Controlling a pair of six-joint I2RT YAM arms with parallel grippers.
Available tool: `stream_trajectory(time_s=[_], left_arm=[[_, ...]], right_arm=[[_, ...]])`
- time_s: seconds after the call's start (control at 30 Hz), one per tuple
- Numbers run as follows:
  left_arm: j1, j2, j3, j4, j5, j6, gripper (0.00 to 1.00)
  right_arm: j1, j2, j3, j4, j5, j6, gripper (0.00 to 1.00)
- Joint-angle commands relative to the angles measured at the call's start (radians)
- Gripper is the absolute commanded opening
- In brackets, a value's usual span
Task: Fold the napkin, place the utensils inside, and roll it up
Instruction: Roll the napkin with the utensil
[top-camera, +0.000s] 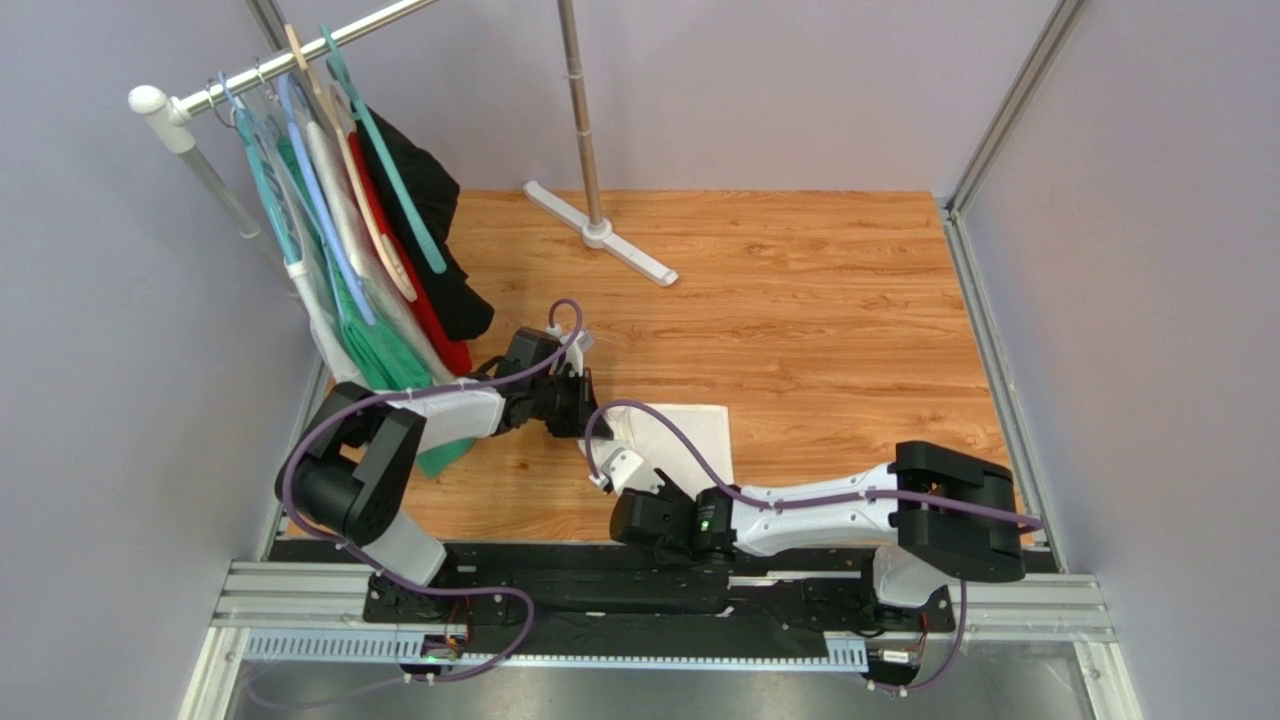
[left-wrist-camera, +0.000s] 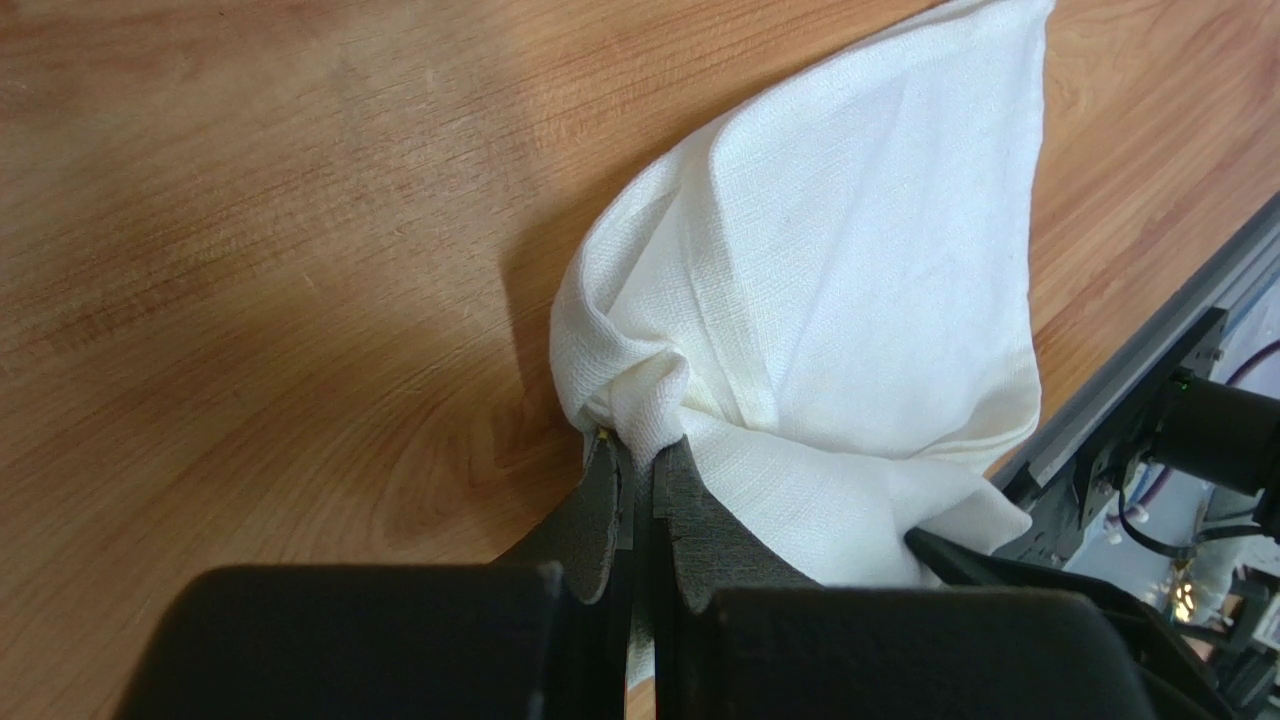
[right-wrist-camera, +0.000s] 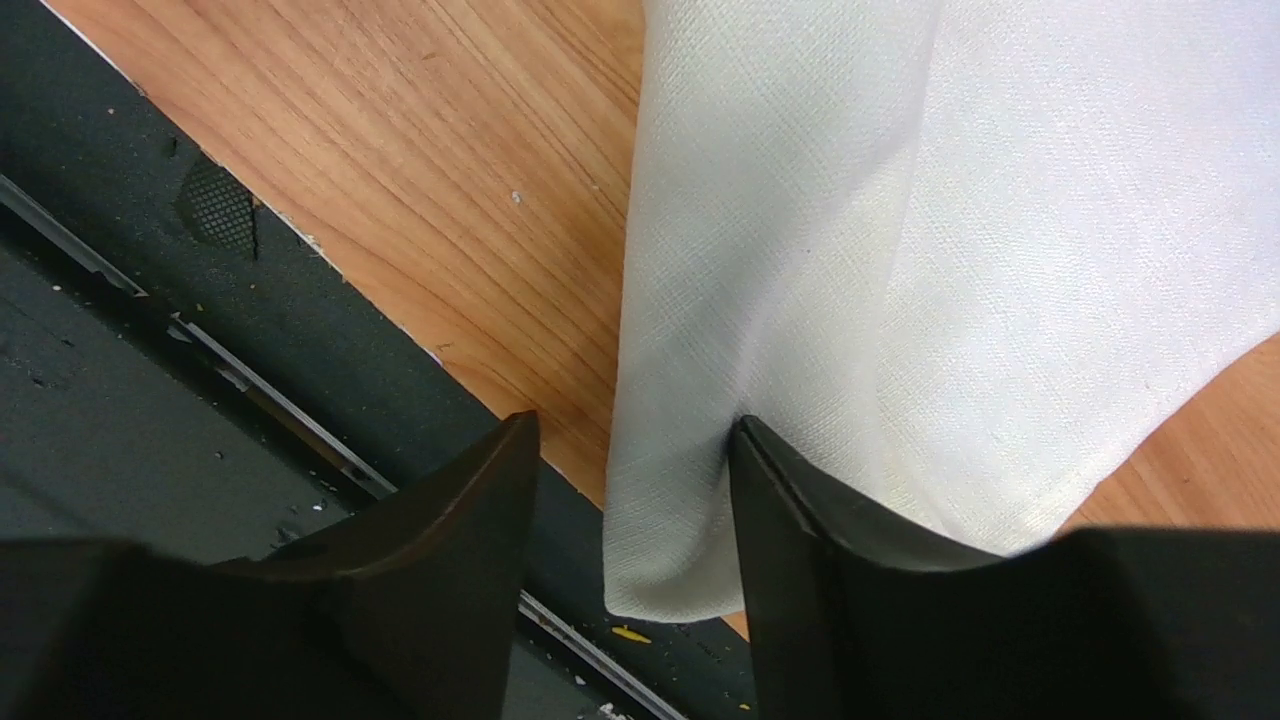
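The white napkin (top-camera: 684, 432) lies partly bunched on the wooden table, near the front middle. My left gripper (top-camera: 579, 408) is shut on a gathered corner of it; in the left wrist view the cloth (left-wrist-camera: 872, 270) bunches into the pinch of the gripper (left-wrist-camera: 646, 447) and is lifted off the wood. My right gripper (top-camera: 616, 477) is open at the napkin's near edge. In the right wrist view a folded corner of the napkin (right-wrist-camera: 932, 270) hangs between the spread jaws of the gripper (right-wrist-camera: 631, 458) and touches the right finger (right-wrist-camera: 774, 510). No utensil is in view.
A clothes rail with hangers and garments (top-camera: 353, 240) stands at the back left, close to the left arm. A stand's pole and white foot (top-camera: 601, 233) are at the back middle. The black base rail (top-camera: 646, 578) runs along the table's near edge, just under the right gripper (right-wrist-camera: 181, 300).
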Motion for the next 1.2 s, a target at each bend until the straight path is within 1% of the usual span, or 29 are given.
stream_trajectory(time_s=[0.0, 0.07, 0.1, 0.17, 0.27, 0.3, 0.33, 0.43, 0.5, 0.53, 0.57, 0.6, 0.63, 0.67, 0.73, 0.8, 0.83, 0.87, 1.03, 1.17], left_arm=[[0.003, 0.014, 0.01, -0.035, 0.004, 0.03, 0.0], [0.003, 0.013, 0.01, -0.033, 0.005, 0.029, 0.0], [0.003, 0.011, 0.01, -0.036, 0.007, 0.029, 0.0], [0.003, 0.005, 0.011, -0.039, 0.008, 0.027, 0.0], [0.003, -0.019, 0.003, -0.05, -0.004, 0.027, 0.0], [0.003, -0.027, 0.002, -0.055, -0.01, 0.027, 0.0], [0.003, -0.035, -0.006, -0.067, -0.015, 0.027, 0.0], [0.003, -0.085, -0.027, -0.082, -0.034, 0.02, 0.0], [0.003, -0.133, -0.033, -0.095, -0.056, 0.014, 0.01], [0.003, -0.15, -0.036, -0.111, -0.064, 0.01, 0.04], [0.005, -0.179, -0.033, -0.122, -0.079, 0.01, 0.18], [0.005, -0.191, -0.027, -0.136, -0.088, 0.012, 0.29], [0.007, -0.206, -0.026, -0.159, -0.099, 0.013, 0.37], [0.008, -0.231, -0.024, -0.168, -0.113, 0.017, 0.51], [0.014, -0.254, -0.023, -0.182, -0.123, 0.015, 0.66], [0.02, -0.291, -0.02, -0.194, -0.139, 0.014, 0.68], [0.023, -0.305, -0.02, -0.203, -0.143, 0.012, 0.74], [0.03, -0.326, -0.017, -0.21, -0.159, 0.013, 0.76], [0.039, -0.389, -0.007, -0.26, -0.197, 0.029, 0.77], [0.039, -0.466, -0.036, -0.26, -0.226, 0.033, 0.77]], right_arm=[[-0.031, 0.031, -0.01, 0.029, -0.003, 0.04, 0.44], [-0.042, 0.036, -0.022, 0.034, -0.025, 0.04, 0.36], [-0.044, 0.037, -0.024, 0.034, -0.032, 0.037, 0.25], [-0.047, 0.048, -0.019, 0.029, -0.066, 0.035, 0.22], [-0.047, 0.068, -0.015, 0.026, -0.106, 0.032, 0.09], [-0.047, 0.072, -0.012, 0.028, -0.115, 0.032, 0.03], [-0.047, 0.076, -0.01, 0.029, -0.135, 0.032, 0.0], [-0.053, 0.066, -0.002, 0.044, -0.181, 0.038, 0.0], [-0.076, 0.027, -0.016, 0.069, -0.259, 0.046, 0.0], [-0.087, 0.01, -0.024, 0.095, -0.317, 0.051, 0.0], [-0.114, -0.006, -0.028, 0.106, -0.342, 0.058, 0.0], [-0.129, -0.032, -0.033, 0.113, -0.37, 0.061, 0.0], [-0.145, -0.041, -0.035, 0.12, -0.409, 0.063, 0.0], [-0.172, -0.049, -0.035, 0.121, -0.454, 0.058, 0.0], [-0.202, -0.061, -0.038, 0.132, -0.526, 0.055, 0.0], [-0.251, -0.067, -0.044, 0.141, -0.581, 0.058, 0.0], [-0.266, -0.07, -0.047, 0.152, -0.607, 0.057, 0.0], [-0.293, -0.072, -0.054, 0.156, -0.652, 0.06, 0.0], [-0.36, -0.082, -0.059, 0.183, -0.781, 0.069, 0.0], [-0.435, -0.092, -0.079, 0.241, -0.894, 0.106, 0.0]])
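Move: The napkin's near end, with the rolled edge, lies practically between the right hand's half-closed fingers, about 1 cm ahead and level in height, with the table's near edge some 3 cm behind the hand. The napkin's left end is about 13 cm ahead and 10 cm left of the right hand; its far right corner is 17 cm ahead and 7 cm right. From the left hand, still pinching the left end, the near end lies roughly 13 cm back and 10 cm right. The napkin's near end is pinched firmly as the right fingers close around the bundle after edging 1 cm forward; keeping that grip, the hand turns some 40 degrees so its fingers swing from forward to leftward, shifting about 2 cm left and slightly up. Meanwhile the left hand starts away, opens wide to let go of the left end, and lifts about 6 cm up and 5 cm left. ##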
